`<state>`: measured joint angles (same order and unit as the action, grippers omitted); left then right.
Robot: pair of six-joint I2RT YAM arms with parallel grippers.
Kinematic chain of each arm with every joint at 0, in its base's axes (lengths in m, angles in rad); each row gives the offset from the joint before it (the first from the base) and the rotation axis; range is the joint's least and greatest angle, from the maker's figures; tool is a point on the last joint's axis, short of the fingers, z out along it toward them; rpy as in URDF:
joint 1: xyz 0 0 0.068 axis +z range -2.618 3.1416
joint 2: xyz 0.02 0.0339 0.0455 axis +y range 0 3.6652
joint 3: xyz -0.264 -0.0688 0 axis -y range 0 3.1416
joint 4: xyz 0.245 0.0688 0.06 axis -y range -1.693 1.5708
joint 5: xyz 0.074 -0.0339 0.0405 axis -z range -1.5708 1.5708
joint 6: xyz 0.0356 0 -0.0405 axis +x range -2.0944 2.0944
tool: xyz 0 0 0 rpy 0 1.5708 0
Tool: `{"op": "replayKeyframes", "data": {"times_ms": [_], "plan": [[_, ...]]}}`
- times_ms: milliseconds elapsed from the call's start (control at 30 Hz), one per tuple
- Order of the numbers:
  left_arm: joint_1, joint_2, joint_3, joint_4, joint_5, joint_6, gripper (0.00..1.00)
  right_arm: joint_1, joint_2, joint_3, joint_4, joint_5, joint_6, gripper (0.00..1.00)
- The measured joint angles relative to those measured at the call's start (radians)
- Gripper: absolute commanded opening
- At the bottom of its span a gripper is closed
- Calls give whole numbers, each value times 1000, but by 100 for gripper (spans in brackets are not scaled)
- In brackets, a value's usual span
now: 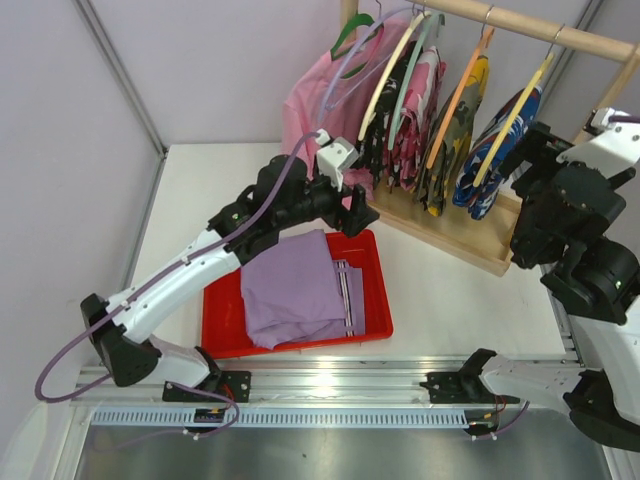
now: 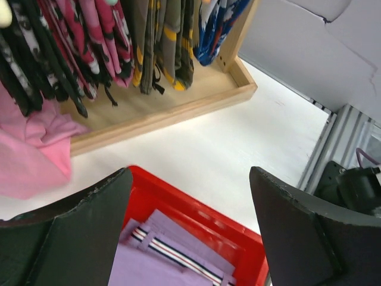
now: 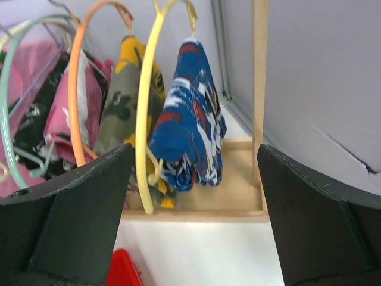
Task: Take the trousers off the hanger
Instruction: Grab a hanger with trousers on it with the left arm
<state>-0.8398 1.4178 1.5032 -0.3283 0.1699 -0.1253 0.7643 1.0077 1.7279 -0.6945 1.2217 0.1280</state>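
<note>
Pale lavender trousers (image 1: pixel 295 290) lie folded in the red tray (image 1: pixel 220 320); the left wrist view shows their striped waistband (image 2: pixel 172 253). Black trousers with white speckles (image 1: pixel 385 125) hang on a cream hanger (image 1: pixel 390 70) on the rack, at the upper left of the left wrist view (image 2: pixel 24 65). My left gripper (image 1: pixel 358 212) hovers open over the tray's far edge, nothing between its fingers (image 2: pixel 190 179). My right gripper (image 1: pixel 535 150) stands open beside the rack's right end, facing the hung clothes (image 3: pixel 195 155), and holds nothing.
A wooden rack (image 1: pixel 450 235) with a rail (image 1: pixel 540 30) holds a pink shirt (image 1: pixel 310 110), a pink patterned garment (image 1: pixel 420 110), a camouflage one (image 1: pixel 450 140) and a blue-red-white one (image 1: pixel 490 170) on a yellow hanger (image 3: pixel 143 119). White table (image 1: pixel 450 310) lies between tray and rack.
</note>
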Motion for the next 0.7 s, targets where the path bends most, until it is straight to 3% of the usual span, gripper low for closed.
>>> {"op": "replayKeyframes", "data": {"times_ms": [233, 400, 500, 700], "plan": [[-1, -145, -154, 25, 2, -35, 86, -69, 158, 180, 41, -1, -98, 95], [-1, -247, -255, 34, -7, -42, 86, -290, 303, 368, -111, -149, -22, 95], [-1, -297, -317, 28, -19, -42, 87, -372, 332, 379, -179, -229, 18, 96], [-1, -362, -393, 10, -46, -41, 87, -414, 357, 377, -239, -368, 80, 96]]}}
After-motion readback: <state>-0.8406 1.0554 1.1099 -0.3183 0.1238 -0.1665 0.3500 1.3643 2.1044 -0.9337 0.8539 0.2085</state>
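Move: The yellow hanger with the blue trousers is about 15 cm ahead of the right hand, nearly straight in line and roughly level, its trousers hanging some 10 cm lower. The orange hanger with the camouflage trousers is about 16 cm ahead and 10 cm left of that hand, and the rack's wooden post about 10 cm ahead and 10 cm right. From the left hand the yellow hanger lies some 11 cm ahead, 24 cm right and 14 cm higher. The right hand, empty and still wide open, reaches forward about 8.5 cm towards the yellow hanger, first rising some 3.5 cm and then sinking back to its starting height while the fingers tip down about 10 degrees, so that the hanger's near arm comes to lie ahead of the gap between them, not gripped. Meanwhile the empty left hand keeps drawing away from the rack, left, back and down, over the red tray with the lilac trousers, its fingers staying open. ##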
